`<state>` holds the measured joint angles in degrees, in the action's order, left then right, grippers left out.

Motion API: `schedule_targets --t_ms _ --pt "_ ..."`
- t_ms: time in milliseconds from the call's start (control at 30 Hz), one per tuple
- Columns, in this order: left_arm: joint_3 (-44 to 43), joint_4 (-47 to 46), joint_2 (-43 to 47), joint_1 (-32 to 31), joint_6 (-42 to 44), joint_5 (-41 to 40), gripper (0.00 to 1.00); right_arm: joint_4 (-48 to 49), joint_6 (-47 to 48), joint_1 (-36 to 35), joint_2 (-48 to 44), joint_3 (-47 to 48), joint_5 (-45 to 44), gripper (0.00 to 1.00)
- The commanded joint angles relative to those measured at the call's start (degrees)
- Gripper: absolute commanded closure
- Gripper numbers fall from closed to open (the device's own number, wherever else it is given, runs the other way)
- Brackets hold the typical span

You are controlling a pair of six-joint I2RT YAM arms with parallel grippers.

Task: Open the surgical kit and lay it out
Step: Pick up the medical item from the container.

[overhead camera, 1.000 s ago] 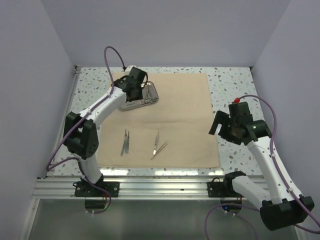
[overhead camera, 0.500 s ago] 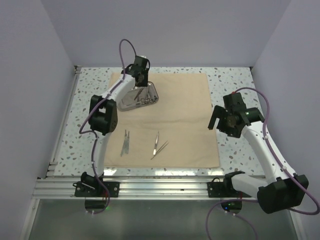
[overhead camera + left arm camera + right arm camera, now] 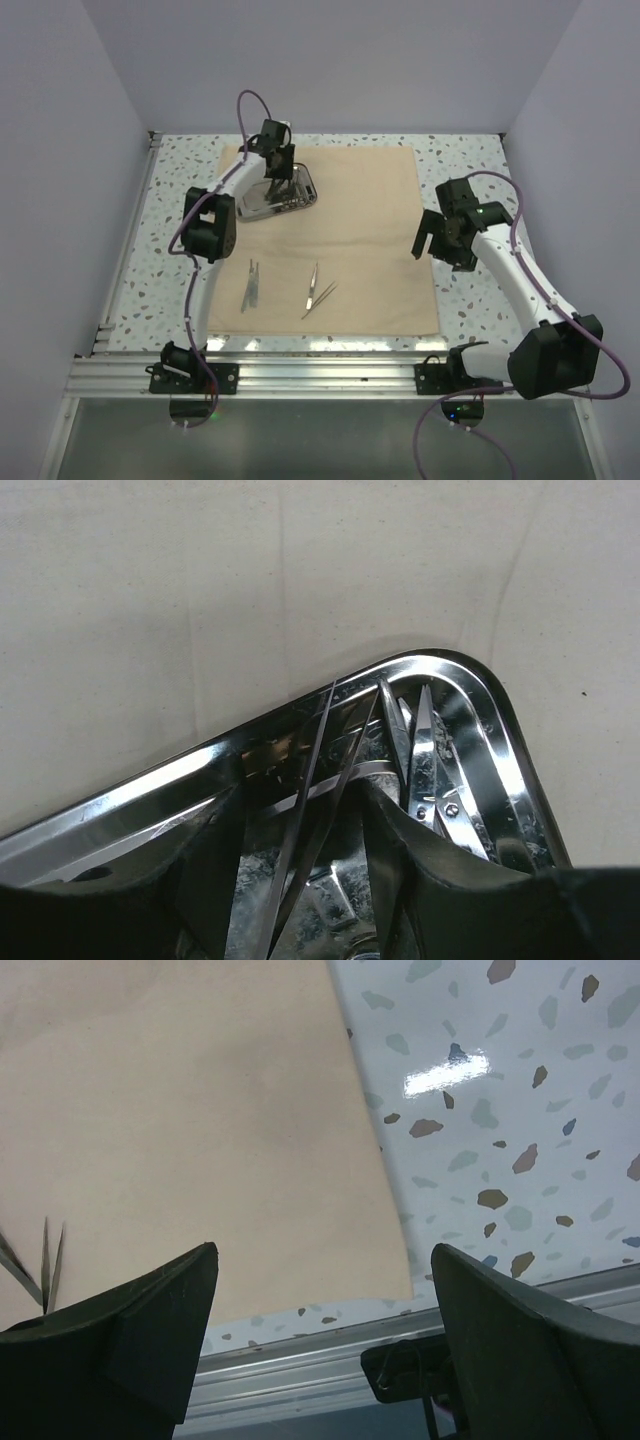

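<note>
The surgical kit's beige cloth wrap lies spread flat on the table. At its far left stands the shiny steel tray. My left gripper points down into the tray. It is open, and a thin pair of tweezers lies between its fingers with a gap on each side. Scissors lie in the tray's corner to the right. Two more pairs of tweezers rest on the cloth's near part. My right gripper hangs open and empty over the cloth's right edge.
Speckled tabletop borders the cloth on the right. The metal rail carrying the arm bases runs along the near edge. Plain walls close in the left, back and right sides. Tweezer tips show at the right wrist view's left edge.
My left arm has moved down and its gripper has shifted slightly farther over the tray. My right gripper has moved a little left and away, toward the cloth's right edge.
</note>
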<state>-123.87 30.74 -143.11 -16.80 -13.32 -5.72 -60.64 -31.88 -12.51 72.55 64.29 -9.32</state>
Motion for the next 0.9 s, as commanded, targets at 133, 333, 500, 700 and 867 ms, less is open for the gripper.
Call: schedule_targets --t_ms 133,333,500,700,867 --pt "1.44 -1.04 -0.24 -0.43 2.95 1.07 0.54 2.90 -0.03 -0.06 2.15 1.63 -0.08 0.09" --pt "1.79 1.51 -1.82 -0.34 3.65 -2.53 0.79 4.04 0.15 -0.06 2.42 1.19 -0.17 0.09" --pt "1.36 3.53 -1.74 -0.25 3.39 -3.95 1.00 4.57 0.50 -0.14 1.36 0.22 0.18 0.09" --pt "1.18 4.59 4.66 -0.25 0.85 -4.92 1.00 5.18 0.94 -0.06 -0.31 -0.31 0.79 0.09" --pt "3.89 7.14 12.31 -0.60 -2.05 -5.18 1.00 6.50 1.12 -0.06 -1.89 -1.18 1.94 0.09"
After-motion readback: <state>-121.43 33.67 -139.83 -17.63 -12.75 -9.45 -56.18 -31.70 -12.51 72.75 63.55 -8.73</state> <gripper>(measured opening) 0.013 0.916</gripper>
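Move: The medical item, a slim tweezer-like tool, already lies between the left hand's half-open fingers, its middle about 1 cm back and 1 cm below. The scissors lie some 4 cm to the right and 1 cm back, the tray's middle some 3 cm back and 2 cm left, both about 2 cm below. From the right hand, the medical item is about 33 cm ahead, 37 cm left and 12 cm lower. The slim medical item is pinched by the left fingers, which close from half open to fully shut while the hand stays almost in place at the tray's far side. Keeping that pinch, the hand then starts drawing back towards its base and up, about 2 cm in all, with barely any turn of the wrist. ##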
